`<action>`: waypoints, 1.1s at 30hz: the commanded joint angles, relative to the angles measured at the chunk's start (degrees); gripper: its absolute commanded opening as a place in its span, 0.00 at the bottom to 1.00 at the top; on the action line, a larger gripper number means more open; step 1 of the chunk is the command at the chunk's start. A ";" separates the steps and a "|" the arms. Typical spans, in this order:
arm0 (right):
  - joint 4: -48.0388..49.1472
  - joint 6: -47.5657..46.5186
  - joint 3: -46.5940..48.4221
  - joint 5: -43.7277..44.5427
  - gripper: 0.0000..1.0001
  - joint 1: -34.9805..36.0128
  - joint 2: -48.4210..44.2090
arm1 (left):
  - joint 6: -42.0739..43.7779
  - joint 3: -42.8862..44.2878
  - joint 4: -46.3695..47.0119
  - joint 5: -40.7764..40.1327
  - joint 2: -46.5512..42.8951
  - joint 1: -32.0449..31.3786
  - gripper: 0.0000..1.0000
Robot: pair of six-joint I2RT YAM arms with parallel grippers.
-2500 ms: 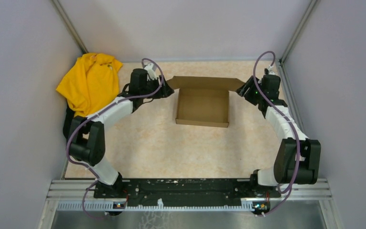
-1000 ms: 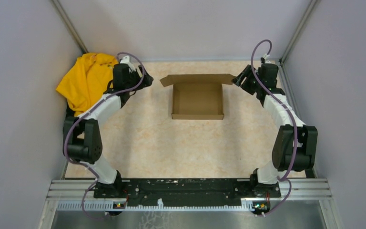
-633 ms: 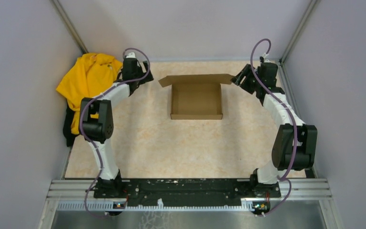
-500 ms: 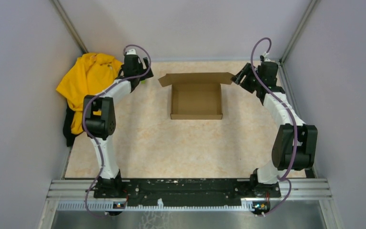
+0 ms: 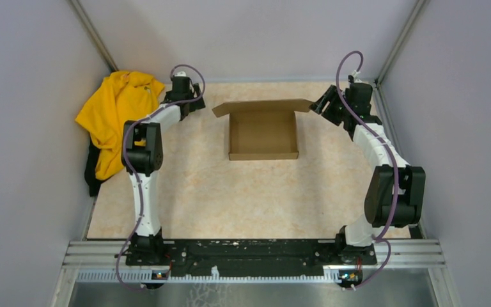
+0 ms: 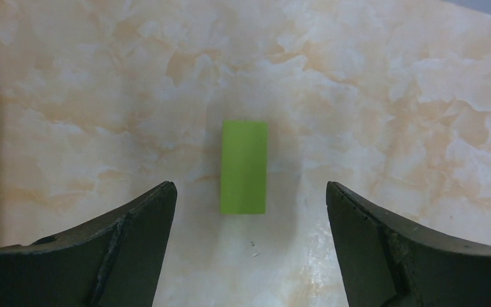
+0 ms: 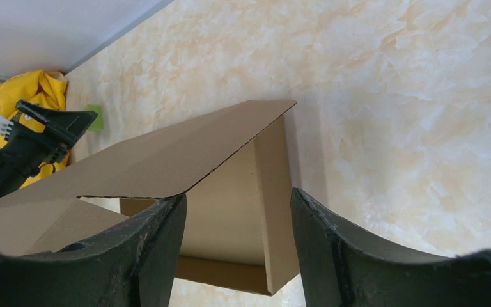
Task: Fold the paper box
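The paper box (image 5: 263, 132) is a shallow brown cardboard tray at the back middle of the table, its lid flap (image 5: 262, 107) raised along the far side. My right gripper (image 5: 320, 106) hangs open at the flap's right end. In the right wrist view the flap (image 7: 166, 160) runs past my left fingertip and the box's side wall (image 7: 272, 192) shows between the fingers; I cannot tell if anything touches. My left gripper (image 5: 190, 105) is away from the box at the back left, open wide (image 6: 249, 187) over a small green block (image 6: 244, 166) lying flat on the table.
A yellow cloth (image 5: 118, 115) is heaped in the back left corner, just left of my left arm. Grey walls close in the table on the left, back and right. The arms' base rail (image 5: 249, 252) runs along the near edge.
My left arm has swung further from the box toward the back left corner, its gripper coming down, and its jaws have opened wider. The box slid left earlier, then stayed put. The right arm holds still.
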 commanded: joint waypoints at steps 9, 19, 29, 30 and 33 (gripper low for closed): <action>1.74 -0.84 3.42 -0.97 0.61 0.36 0.68 | -0.32 6.74 -5.19 2.75 5.13 1.61 0.67; 1.59 -0.86 3.92 -1.18 0.61 0.34 0.83 | 0.01 8.44 -6.42 1.77 6.07 1.44 0.41; 1.50 -0.50 3.88 -1.79 0.61 0.34 0.65 | -0.02 6.83 -8.36 0.11 4.07 1.19 0.24; 1.46 -0.52 3.88 -1.80 0.61 0.38 0.60 | -0.05 5.17 -7.55 0.08 2.75 1.11 0.23; 1.56 -0.50 3.56 -1.96 0.61 0.34 0.34 | -0.35 -0.81 -6.00 -0.26 -1.70 0.77 0.24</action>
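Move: The left hand is poised right above the green block, whose middle is about 2 cm below it, 1 cm ahead and 1 cm to its left. The open box's tray lies about 26 cm to this hand's right and 11 cm back; the yellow cloth about 26 cm to its left and 6 cm back. From the right hand, the block lies roughly 45 cm left, 15 cm ahead and 15 cm lower. The left hand sinks about 2 cm onto the green block, closing its wide-open fingers to pinch both sides. ##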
